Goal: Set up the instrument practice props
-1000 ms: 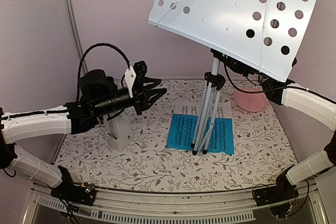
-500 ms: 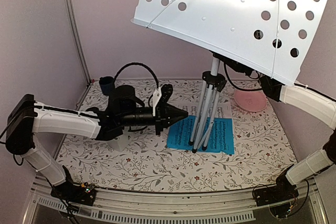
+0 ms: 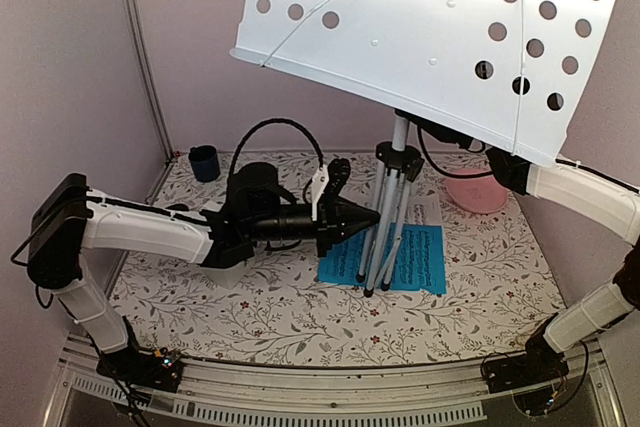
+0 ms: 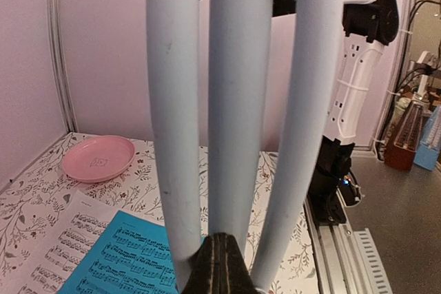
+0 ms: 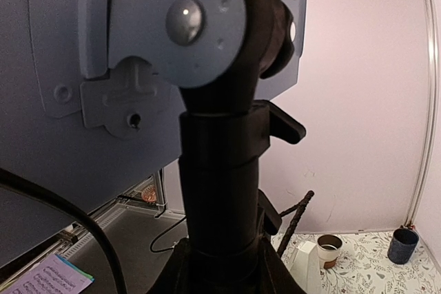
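Note:
The music stand's pale perforated desk tilts high over the table on its tripod legs. My right gripper is shut on the stand's black neck just under the desk, one finger on each side. My left gripper is shut and holds nothing. Its tip rests against the tripod legs about halfway up. The blue music sheet lies under the legs, partly over the white sheet. The white metronome stands behind my left arm, mostly hidden from above.
A pink plate sits at the back right, near my right wrist. A dark blue cup stands in the back left corner. Pink walls close the table on three sides, and a metal rail runs along the near edge.
My left arm has swung right and its gripper has shut, its tip now at the tripod legs. The stand's desk has shifted left and slightly lower in view.

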Motion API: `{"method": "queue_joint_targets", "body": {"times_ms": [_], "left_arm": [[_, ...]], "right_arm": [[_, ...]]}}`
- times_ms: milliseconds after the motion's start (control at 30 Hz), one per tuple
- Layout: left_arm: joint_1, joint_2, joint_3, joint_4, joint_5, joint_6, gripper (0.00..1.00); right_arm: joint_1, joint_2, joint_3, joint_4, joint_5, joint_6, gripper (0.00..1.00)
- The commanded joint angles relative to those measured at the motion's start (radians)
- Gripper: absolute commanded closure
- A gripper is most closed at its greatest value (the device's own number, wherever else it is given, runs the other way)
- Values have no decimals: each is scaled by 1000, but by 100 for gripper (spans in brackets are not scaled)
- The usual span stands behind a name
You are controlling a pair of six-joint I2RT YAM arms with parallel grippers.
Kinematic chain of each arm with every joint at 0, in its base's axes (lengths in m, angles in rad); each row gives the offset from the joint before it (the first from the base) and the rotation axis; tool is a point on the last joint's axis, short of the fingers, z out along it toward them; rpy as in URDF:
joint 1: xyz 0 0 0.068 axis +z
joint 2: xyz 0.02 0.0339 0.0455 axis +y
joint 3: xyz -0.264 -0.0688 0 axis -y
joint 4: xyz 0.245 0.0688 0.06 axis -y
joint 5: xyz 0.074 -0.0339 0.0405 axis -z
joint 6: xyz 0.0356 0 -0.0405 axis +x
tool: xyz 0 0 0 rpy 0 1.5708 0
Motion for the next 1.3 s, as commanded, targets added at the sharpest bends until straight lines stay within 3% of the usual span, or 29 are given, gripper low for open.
{"method": "queue_joint_targets", "body": {"times_ms": [0,167,333,733,1033,1267], "left_arm": [[-19,24,28,17,-19,-1,100],[-20,44,40,5,-19,-2,99],[-19,54,43,11,34,7,78],[-21,66,81,-39,-45,20,60],[-20,49,67,-20,-168,34,56],[-13,-16,-26,56,-119,58,56]], "right_arm": [[20,-30,82,102,141,-16,100],[29,-30,79,101,147,-27,100],[34,-28,79,101,144,-34,100],[43,-34,62,129,154,-26,100],[45,-34,51,151,164,-10,100],[45,-34,56,148,153,-2,100]]}}
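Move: The closed fingers of the left hand point at the music stand's hanging legs, whose near part lies about 2 cm to their right, level in depth and height. The black leg hub sits some 12 cm above the left hand, 3 cm right and about 1 cm farther out; the blue music sheet lies on the table some 15 cm ahead, 5 cm right and 25 cm below. From the right hand, gripping the stand's neck, that part of the legs is about 20 cm straight below. To its right and slightly down, about 1.5 cm in all, the left hand eases in against the stand's legs, opening its shut fingers to a little under half so that they come to straddle the middle and nearest legs. It then edges about 1.5 cm forward, turning some 5 degrees counter-clockwise. The right hand keeps its grip on the neck, drifting under 1 cm and tilting some 5 degrees so the feet swing outward. ##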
